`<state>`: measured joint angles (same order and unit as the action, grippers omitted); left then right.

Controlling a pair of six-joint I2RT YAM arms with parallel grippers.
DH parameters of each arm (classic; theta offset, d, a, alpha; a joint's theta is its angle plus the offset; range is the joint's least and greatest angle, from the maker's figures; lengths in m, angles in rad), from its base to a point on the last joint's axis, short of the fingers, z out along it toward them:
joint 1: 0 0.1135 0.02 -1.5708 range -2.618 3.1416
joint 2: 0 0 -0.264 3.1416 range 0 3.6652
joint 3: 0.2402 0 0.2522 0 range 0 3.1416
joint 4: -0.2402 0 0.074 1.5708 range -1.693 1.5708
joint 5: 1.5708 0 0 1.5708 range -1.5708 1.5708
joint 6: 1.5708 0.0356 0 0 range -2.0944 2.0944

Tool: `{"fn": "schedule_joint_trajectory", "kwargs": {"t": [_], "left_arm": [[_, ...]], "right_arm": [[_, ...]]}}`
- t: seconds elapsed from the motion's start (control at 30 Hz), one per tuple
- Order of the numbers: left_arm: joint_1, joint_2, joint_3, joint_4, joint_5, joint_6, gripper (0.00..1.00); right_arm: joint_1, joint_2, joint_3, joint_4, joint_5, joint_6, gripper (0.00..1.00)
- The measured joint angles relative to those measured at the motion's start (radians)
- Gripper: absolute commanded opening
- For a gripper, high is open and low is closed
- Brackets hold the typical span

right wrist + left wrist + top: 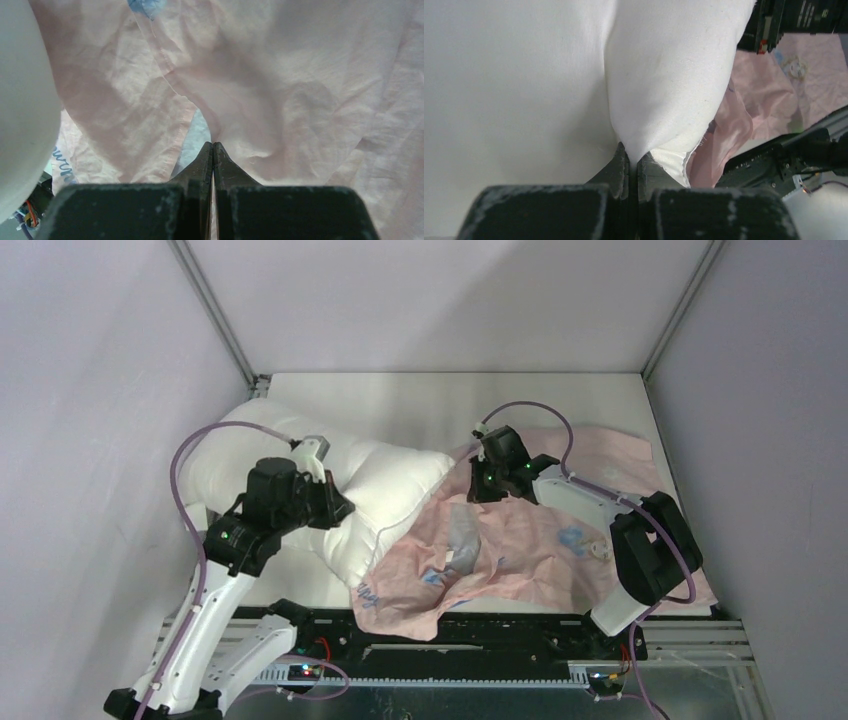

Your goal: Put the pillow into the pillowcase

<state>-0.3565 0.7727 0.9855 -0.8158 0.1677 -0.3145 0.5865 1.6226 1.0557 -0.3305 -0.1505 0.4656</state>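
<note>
The plump white pillow (385,485) lies at the left of the table, its right end meeting the pillowcase. My left gripper (343,508) is shut on a pinch of the pillow's fabric (664,65), which rises in a fold from the left gripper's (633,150) tips. The pale pink pillowcase (545,540) is spread crumpled at the right, blue cursive lettering near its front corner. My right gripper (486,490) is shut on a fold of the pillowcase (300,100) near its left edge, the cloth drawn into the right gripper's (213,145) tips. The pillow (20,125) bulges at that view's left edge.
Grey enclosure walls stand close on the left, back and right, with metal corner posts (215,315). A black rail with wiring (450,640) runs along the near edge between the arm bases. Purple cables (185,500) loop off both arms.
</note>
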Motion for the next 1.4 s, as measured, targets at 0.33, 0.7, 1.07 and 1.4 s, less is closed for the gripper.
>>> {"fn": "schedule_joint_trajectory", "kwargs": {"t": [0.33,0.7,1.07,1.4], "left_arm": [[0.0,-0.028,-0.078,-0.018,0.09,0.004,0.0],[-0.007,-0.017,-0.09,-0.025,0.216,0.068,0.0],[-0.11,0.082,-0.09,-0.014,0.209,0.07,0.0],[-0.139,0.28,0.146,0.029,0.084,-0.002,0.0]], "right_arm": [[-0.015,-0.028,0.0,-0.005,0.05,0.035,0.0],[-0.029,-0.094,0.021,-0.005,0.111,0.084,0.0],[-0.005,-0.238,0.04,-0.006,0.146,0.08,0.0],[0.143,-0.253,0.088,-0.061,0.128,-0.031,0.0]]}}
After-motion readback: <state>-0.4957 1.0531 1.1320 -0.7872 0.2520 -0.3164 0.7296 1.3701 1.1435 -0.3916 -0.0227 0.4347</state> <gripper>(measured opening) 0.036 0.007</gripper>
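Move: About 23 cm to the right of the left hand, 9 ahead and 15 lower, lies the pillowcase's mouth edge, already pinched in the right fingers. The held pillow's far corner is some 18 cm right of the left hand, 14 ahead and 9 lower; its near corner hangs roughly 10 cm back, straight below by 18. From the right hand, that far corner is about 6 cm ahead, 5 left and a little higher. Lifting the pinched upper edge of the pillowcase some 12 cm, the right hand tips its fingers outward, then swings left and back about 5 cm towards the pillow. The left hand keeps its grip on the pillow, easing back, down and right while turning clockwise nearly 20 degrees, then pushes forward and up about 5 cm, still drifting right towards the mouth. ##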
